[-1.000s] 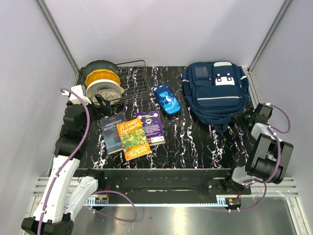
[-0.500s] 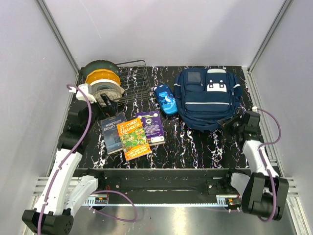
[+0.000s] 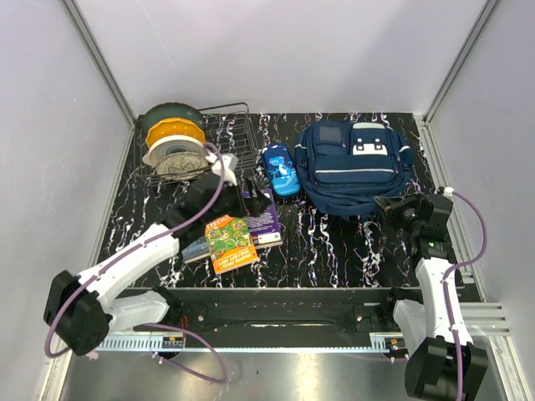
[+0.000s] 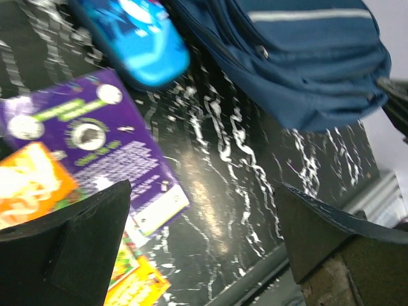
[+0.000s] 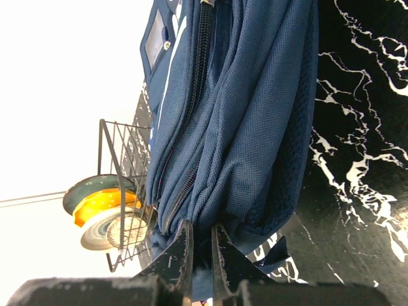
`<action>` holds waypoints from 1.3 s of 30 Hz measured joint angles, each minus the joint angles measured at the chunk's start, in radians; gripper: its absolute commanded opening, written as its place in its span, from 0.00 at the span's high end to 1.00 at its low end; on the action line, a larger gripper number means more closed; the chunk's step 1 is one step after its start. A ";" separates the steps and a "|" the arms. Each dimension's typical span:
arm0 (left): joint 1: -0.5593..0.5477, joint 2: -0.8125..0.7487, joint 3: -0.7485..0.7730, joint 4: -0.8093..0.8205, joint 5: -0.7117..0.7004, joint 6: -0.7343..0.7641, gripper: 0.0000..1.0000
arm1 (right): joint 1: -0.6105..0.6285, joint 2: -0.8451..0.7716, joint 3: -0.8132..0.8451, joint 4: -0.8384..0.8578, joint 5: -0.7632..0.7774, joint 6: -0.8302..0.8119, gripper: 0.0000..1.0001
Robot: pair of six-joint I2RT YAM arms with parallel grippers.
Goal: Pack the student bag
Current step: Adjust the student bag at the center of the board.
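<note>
The student bag [image 3: 355, 163] is a navy backpack with white stripes lying flat at the back right of the table. My right gripper [image 3: 387, 203] is shut on a fold of fabric at the bag's near edge. In the right wrist view the bag's [image 5: 242, 115] cloth is bunched between the right gripper [image 5: 202, 245] jaws. My left gripper [image 3: 256, 197] hangs open over the books, left of the bag. The left wrist view has the left gripper [image 4: 201, 236] holding nothing, with bare table between its fingers [image 4: 76, 242] and the bag [image 4: 299, 57] at the upper right.
A glossy blue pencil case [image 3: 280, 170] lies just left of the bag. A purple book [image 3: 262, 219], an orange book [image 3: 231, 242] and a dark book [image 3: 194, 248] partly under the left arm lie at centre left. A wire rack [image 3: 230, 138] with plates and bowls stands at the back left.
The left arm has swung from beside the rack to over the books. The right gripper has dragged the bag leftward, close to the pencil case.
</note>
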 measured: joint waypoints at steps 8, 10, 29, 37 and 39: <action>-0.245 0.325 0.064 0.176 -0.028 -0.149 0.01 | 0.005 -0.008 0.016 -0.003 -0.001 0.051 1.00; -0.278 0.399 0.093 0.232 -0.036 -0.185 0.01 | 0.005 -0.017 0.016 -0.004 -0.006 0.056 1.00; -0.294 0.676 0.262 0.562 -0.061 -0.404 0.01 | 0.005 -0.113 -0.033 -0.086 -0.050 0.056 1.00; -0.292 0.639 0.220 0.520 -0.058 -0.423 0.01 | 0.005 -0.107 -0.033 -0.087 -0.047 0.051 1.00; -0.293 0.600 0.205 0.473 -0.075 -0.413 0.01 | 0.005 -0.097 -0.033 -0.086 -0.045 0.050 1.00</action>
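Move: The student bag's middle is some 27 cm to the left hand's right, 13 cm ahead and 12 cm below. The pencil case lies about 14 cm ahead of that hand, 6 cm right and 18 cm down; the purple book is almost straight beneath, roughly 19 cm down. The right hand already grips the bag's near right end, with the bag's middle about 12 cm ahead, 7 cm left and 8 cm lower. Sweeping right about 20 cm with fingers wide open, the left hand dips, then partly rises, reaches the bag's near left corner with its left side rolling down some 20 degrees, and eases slightly back left; contact there can't be settled. The right hand keeps its pinch on the cloth, lifts slightly, draws back towards the base and a little left, then sinks again. ##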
